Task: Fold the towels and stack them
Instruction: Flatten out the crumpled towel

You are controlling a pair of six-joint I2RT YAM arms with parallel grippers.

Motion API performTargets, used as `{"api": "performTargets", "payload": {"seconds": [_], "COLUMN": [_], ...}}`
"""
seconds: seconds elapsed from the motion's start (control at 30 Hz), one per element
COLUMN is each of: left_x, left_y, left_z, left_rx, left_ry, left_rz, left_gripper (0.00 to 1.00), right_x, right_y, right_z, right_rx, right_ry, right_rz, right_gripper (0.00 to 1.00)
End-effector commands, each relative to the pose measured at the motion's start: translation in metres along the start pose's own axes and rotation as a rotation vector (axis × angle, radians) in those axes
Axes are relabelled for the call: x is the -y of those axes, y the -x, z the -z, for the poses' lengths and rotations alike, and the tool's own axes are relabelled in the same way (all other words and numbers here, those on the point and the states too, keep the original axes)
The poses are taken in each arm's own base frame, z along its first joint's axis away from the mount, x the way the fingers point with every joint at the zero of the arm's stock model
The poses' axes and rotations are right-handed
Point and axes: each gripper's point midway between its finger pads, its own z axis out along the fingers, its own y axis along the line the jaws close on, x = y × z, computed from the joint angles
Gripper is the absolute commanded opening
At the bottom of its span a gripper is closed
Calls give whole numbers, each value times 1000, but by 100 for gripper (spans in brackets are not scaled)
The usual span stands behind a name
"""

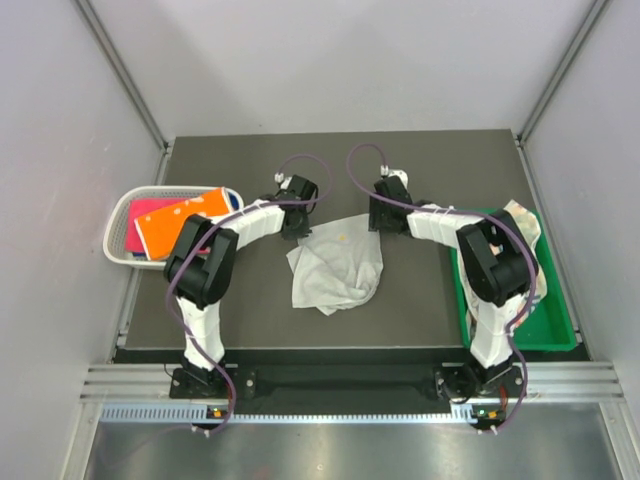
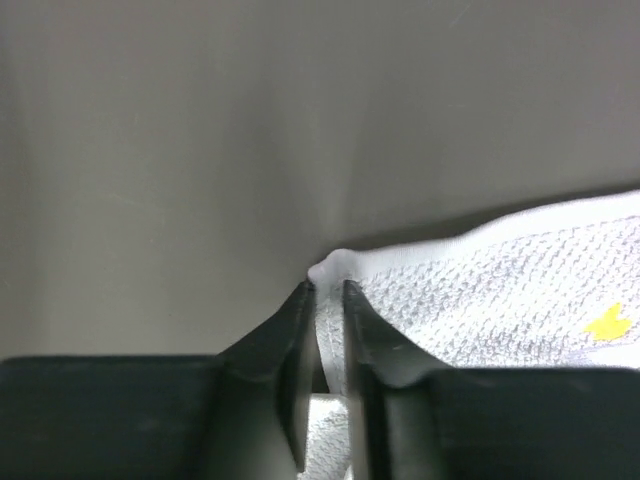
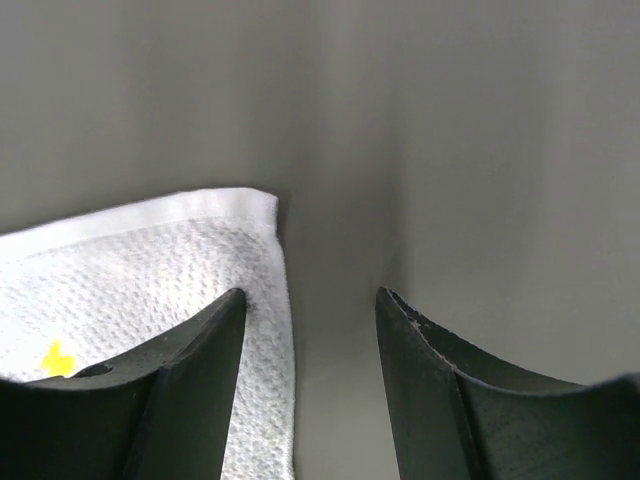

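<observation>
A white towel [image 1: 335,265] with a small yellow mark lies crumpled in the middle of the dark table. My left gripper [image 1: 297,228] is at its far left corner. In the left wrist view the gripper [image 2: 328,292] is closing on the hemmed corner of the white towel [image 2: 500,295], which bunches up between the tips. My right gripper [image 1: 385,218] is at the far right corner. It [image 3: 310,300] stands open there, its left finger over the towel [image 3: 130,270] and its right finger over bare table. A pink towel [image 1: 150,212] and an orange towel [image 1: 190,212] lie in the basket.
A white mesh basket [image 1: 116,222] stands at the left edge of the table. At the right edge is a green tray [image 1: 520,335] with a pale printed cloth [image 1: 526,222] at its far end. Both arms reach over the table's near half.
</observation>
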Motion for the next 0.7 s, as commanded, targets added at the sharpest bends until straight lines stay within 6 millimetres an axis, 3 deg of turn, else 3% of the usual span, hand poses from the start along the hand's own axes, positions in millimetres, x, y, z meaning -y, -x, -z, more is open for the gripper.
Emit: {"api": "performTargets", "payload": {"seconds": [0.0, 0.17, 0.37, 0.47, 0.5, 0.67], "left_x": [-5, -3, 1, 4, 5, 7], "left_y": [3, 19, 40, 46, 46, 61], "left_z": [-10, -11, -11, -12, -12, -4], "left_rx": [7, 27, 70, 79, 78, 126], "left_ry": [64, 85, 96, 87, 86, 85], "left_rz": [-14, -68, -120, -131, -135, -132], "left_gripper": [19, 0, 0, 0, 0, 0], "right_x": [-11, -16, -19, -18, -16, -12], "right_y": [30, 28, 24, 16, 15, 11], "right_z": [-5, -17, -24, -29, -30, -24], "right_rx": [61, 38, 30, 2, 0, 1], "right_ry": [33, 35, 39, 26, 22, 12], "right_rz": [-34, -44, -47, -37, -41, -44], "right_gripper": [55, 54, 54, 47, 37, 11]}}
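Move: The towel's far left corner is already in the left hand's narrowing fingers, about 1 cm ahead at fingertip height. The far right corner lies some 2 cm ahead of the right hand and 1 cm to its left, a touch lower. The yellow print is about 9 cm right and 1 cm back of the left hand, 7 cm left and 2 cm back of the right. The rumpled part lies some 11 cm back and 10 cm right of the left hand. The towel's far left corner is pinched as the left fingers finish closing, and the left hand drags it forward about 3.5 cm, low over the table, rolling its left side up some 8 degrees. The right hand slides open-fingered roughly 3 cm forward and 2 cm left onto the far right corner, then nearly shuts on it. ##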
